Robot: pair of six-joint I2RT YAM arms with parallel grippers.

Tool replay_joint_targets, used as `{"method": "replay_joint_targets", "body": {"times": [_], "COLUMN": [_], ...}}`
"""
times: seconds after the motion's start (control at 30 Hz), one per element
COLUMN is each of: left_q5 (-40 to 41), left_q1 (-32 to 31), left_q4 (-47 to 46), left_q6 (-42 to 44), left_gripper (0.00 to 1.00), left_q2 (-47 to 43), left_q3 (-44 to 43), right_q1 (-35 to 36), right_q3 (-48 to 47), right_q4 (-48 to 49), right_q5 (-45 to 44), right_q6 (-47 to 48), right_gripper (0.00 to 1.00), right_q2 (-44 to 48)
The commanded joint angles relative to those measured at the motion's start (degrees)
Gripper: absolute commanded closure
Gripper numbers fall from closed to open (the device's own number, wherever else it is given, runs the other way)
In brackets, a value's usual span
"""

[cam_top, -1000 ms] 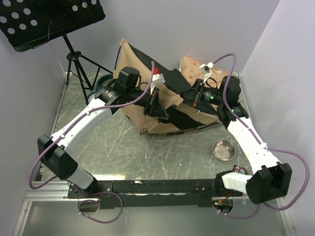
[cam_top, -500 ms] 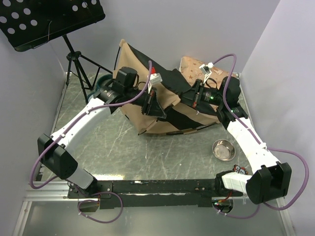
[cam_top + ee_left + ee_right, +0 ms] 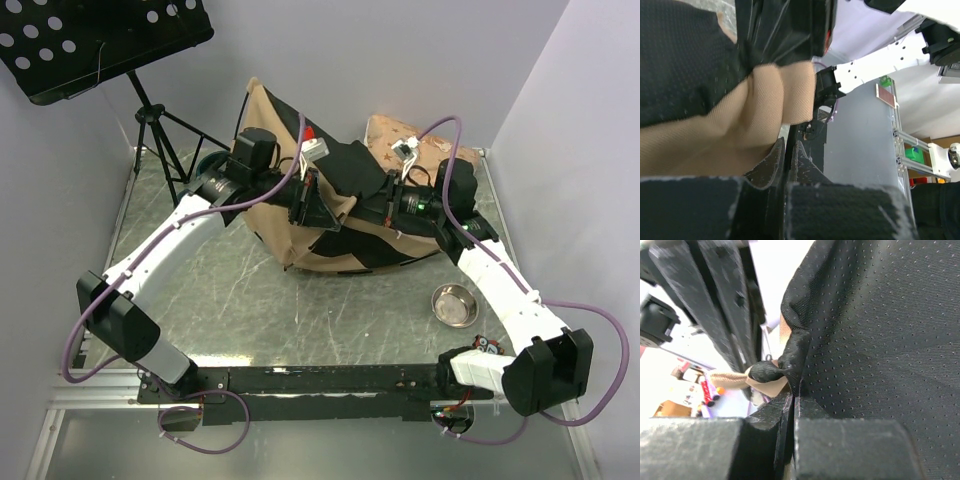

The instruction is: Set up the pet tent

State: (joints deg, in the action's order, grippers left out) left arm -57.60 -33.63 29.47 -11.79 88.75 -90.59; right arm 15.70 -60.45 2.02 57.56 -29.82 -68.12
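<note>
The pet tent (image 3: 300, 235) lies collapsed at the back of the table, tan fabric with a black base panel (image 3: 360, 170) bunched on top. My left gripper (image 3: 320, 208) reaches in from the left and is shut on a thin black pole (image 3: 792, 131) of the tent, with tan fabric (image 3: 765, 105) bulging just beyond the left gripper's (image 3: 789, 143) tips. From the right, my right gripper (image 3: 386, 205) is shut on a pinched fold of the dotted black panel (image 3: 875, 325); its jaws meet at the right gripper's (image 3: 793, 398) tips. The two grippers are close together over the tent.
A pinkish-beige cushion (image 3: 388, 134) lies behind the tent. A steel bowl (image 3: 455, 304) sits front right, a blue bowl (image 3: 208, 163) peeks out behind the left arm. A music stand (image 3: 100, 40) and its tripod occupy the back left corner. Walls close in on three sides.
Both grippers have drawn a little closer together, the right one sliding left. The black panel has bunched up between them.
</note>
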Motion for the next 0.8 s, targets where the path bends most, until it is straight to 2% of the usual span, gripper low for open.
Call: {"method": "replay_joint_targets", "body": {"times": [0.0, 0.23, 0.33, 0.47, 0.6, 0.67, 0.77], "left_q5": [2.7, 2.2, 1.0, 2.8, 3.7, 5.7, 9.1], "left_q1": [0.3, 0.0, -0.2, -0.2, -1.1, -2.3, -3.5], "left_q4": [-0.8, -3.5, -5.2, -4.7, -6.0, -8.0, -11.7], "left_q6": [-5.0, -5.4, -2.3, 3.9, 10.0, 13.8, 17.6], "left_gripper": [0.99, 0.99, 0.99, 0.99, 0.99, 0.99, 0.99], "left_q2": [0.6, -0.1, -2.3, -6.9, -11.7, -15.0, -19.0], "left_q3": [-3.1, -3.2, -1.3, 0.7, 5.5, 9.2, 14.4], "right_q1": [1.6, 4.3, 4.5, 4.4, 3.8, 2.7, 1.0], "right_q3": [-2.7, -3.8, -5.6, -10.3, -13.9, -15.0, -16.6], "right_q4": [-4.2, -7.6, -8.3, -14.9, -23.2, -26.6, -32.4], "right_q5": [0.6, -0.9, 2.5, 5.1, 5.0, 6.3, 7.3], "right_q6": [6.4, 12.8, 14.0, 21.0, 27.6, 29.3, 34.5], "right_gripper": [1.0, 1.0, 1.0, 0.43, 0.08, 0.0, 0.0], "right_q2": [2.3, 3.3, 3.1, 4.1, 6.6, 7.5, 8.6]}}
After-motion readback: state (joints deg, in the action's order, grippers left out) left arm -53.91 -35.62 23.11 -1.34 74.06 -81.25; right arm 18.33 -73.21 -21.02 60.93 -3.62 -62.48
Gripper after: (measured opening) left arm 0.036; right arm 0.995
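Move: The left hand already pinches the black tent rod, and the end of the tan sleeve sits about 3 cm to its right, 2 cm ahead and 1 cm higher. The right hand already pinches the black panel's edge, with that sleeve end roughly 4 cm to its left, 2 cm back and level. From the right hand, the steel bowl lies some 21 cm right, 6 cm back and 31 cm below, the cushion about 16 cm right, 30 cm ahead and 29 cm below. The right hand first holds nearly still with its pinch on the black panel's edge, then opens wide and lets go, drawing back and up about 5 cm each way from the panel while rolling its forward side upward. Keeping its pinch on the rod beside the tan sleeve, the left hand lifts 3 to 4 cm, then comes back about as far and slightly left, rolling its own forward side up some 20 degrees. ##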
